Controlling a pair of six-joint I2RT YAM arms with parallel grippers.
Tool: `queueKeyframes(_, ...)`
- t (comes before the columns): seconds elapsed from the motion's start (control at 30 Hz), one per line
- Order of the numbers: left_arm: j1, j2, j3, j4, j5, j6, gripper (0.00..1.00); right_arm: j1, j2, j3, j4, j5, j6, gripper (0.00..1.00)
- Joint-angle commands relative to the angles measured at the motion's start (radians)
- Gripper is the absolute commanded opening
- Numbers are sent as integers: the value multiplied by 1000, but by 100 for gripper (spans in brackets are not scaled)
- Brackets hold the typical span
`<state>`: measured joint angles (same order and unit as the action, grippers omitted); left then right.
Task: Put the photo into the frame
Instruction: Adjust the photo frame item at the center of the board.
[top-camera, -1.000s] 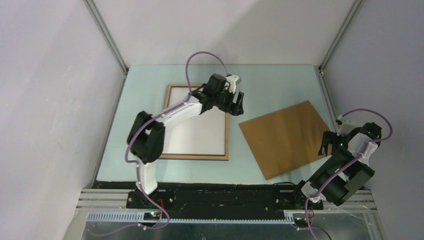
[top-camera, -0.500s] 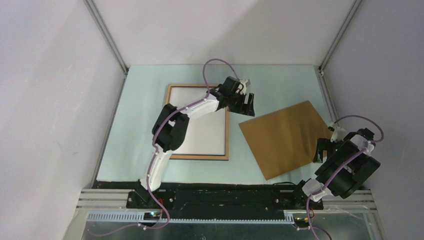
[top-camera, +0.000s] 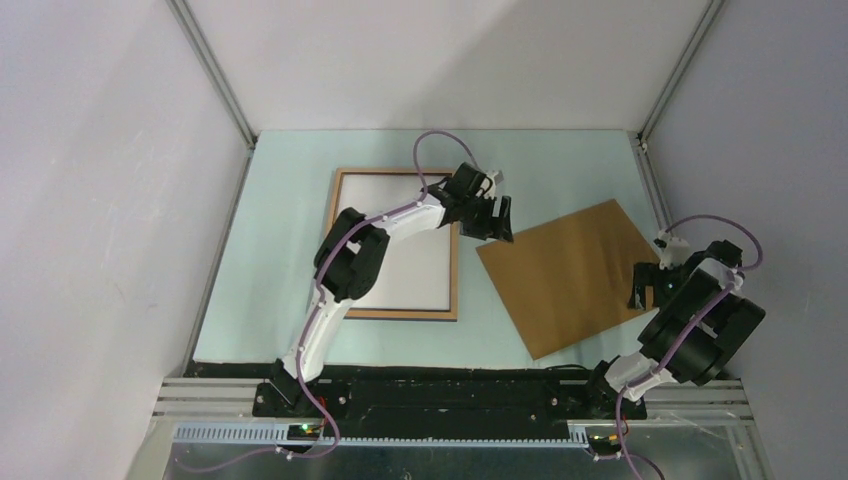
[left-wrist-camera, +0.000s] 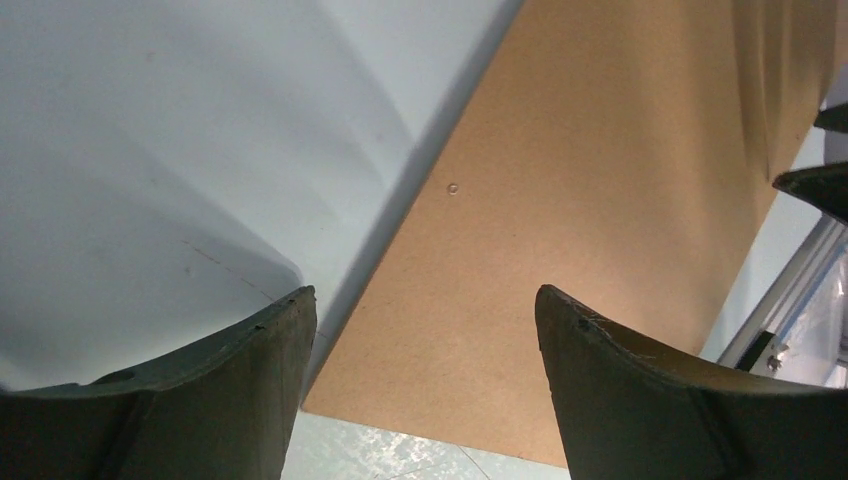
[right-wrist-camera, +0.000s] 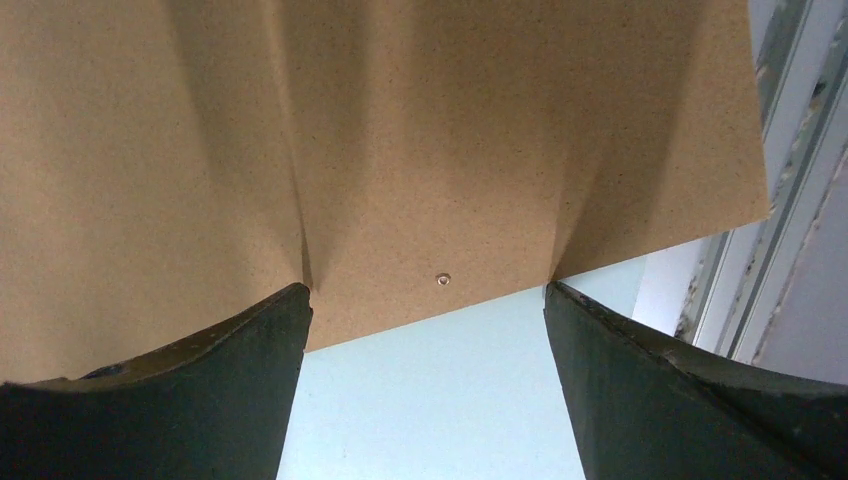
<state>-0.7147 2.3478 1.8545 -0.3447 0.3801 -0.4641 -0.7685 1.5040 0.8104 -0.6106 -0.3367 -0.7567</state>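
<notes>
The frame (top-camera: 400, 314) lies flat left of the table's middle, its light wood-brown border up. A plain white sheet (top-camera: 410, 270) fills it, which looks like the photo's white back; no beach print shows. My left gripper (top-camera: 490, 222) is open and empty, hovering past the frame's top right corner, over the left corner of the brown backing board (top-camera: 565, 275). In the left wrist view the gripper (left-wrist-camera: 425, 310) frames that board (left-wrist-camera: 600, 150). My right gripper (top-camera: 648, 290) is open and empty at the board's right edge; it also shows in the right wrist view (right-wrist-camera: 425, 300) with the board's edge (right-wrist-camera: 400, 130) between its fingers.
The backing board lies flat and turned at an angle, right of the frame. Grey enclosure walls with metal posts (top-camera: 665, 90) close in the pale green table (top-camera: 280, 250) on three sides. The arm bases sit on a black rail (top-camera: 450, 395) at the near edge.
My left arm has stretched right, from over the frame's top right corner to the board's left corner. My right gripper has come down at the board's right edge.
</notes>
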Motion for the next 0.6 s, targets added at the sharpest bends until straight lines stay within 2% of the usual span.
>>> queueKeyframes(0.0, -14, -18, -52, -6, 39, -15, 86, 46, 97, -22, 11, -11, 68, 91)
queueKeyframes(0.23, -13, -78, -149, -4, 69, 28, 86, 120, 192, 76, 25, -20, 167, 90)
queueKeyframes(0.57, 4, -81, -162, -5, 166, 67, 85, 284, 350, 294, 16, -20, 329, 90)
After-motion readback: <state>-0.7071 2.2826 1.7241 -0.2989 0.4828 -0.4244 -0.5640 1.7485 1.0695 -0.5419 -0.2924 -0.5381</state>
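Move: Near the table's right side, the right hand, fingers down, is low at the brown backing board's near edge: its middle is about 18 cm to the left and 7 cm ahead, and the board's right corner some 7 cm to the right and 1 cm ahead. From the low left hand that middle lies about 19 cm to the right and 10 cm back, the board's left corner 4 cm left and 1 cm back, and the frame's middle about 26 cm left and 1 cm back. Pushing forward about 9.5 cm at an even height, speeding up as it goes, the right hand keeps one open finger against the board's near edge close to the right corner, the other over its surface. Meanwhile the left hand eases back some 3 cm and slightly left, turning about 5 degrees clockwise, its forward finger coming up against the far-left edge beside the left corner. Both grippers stay open. ##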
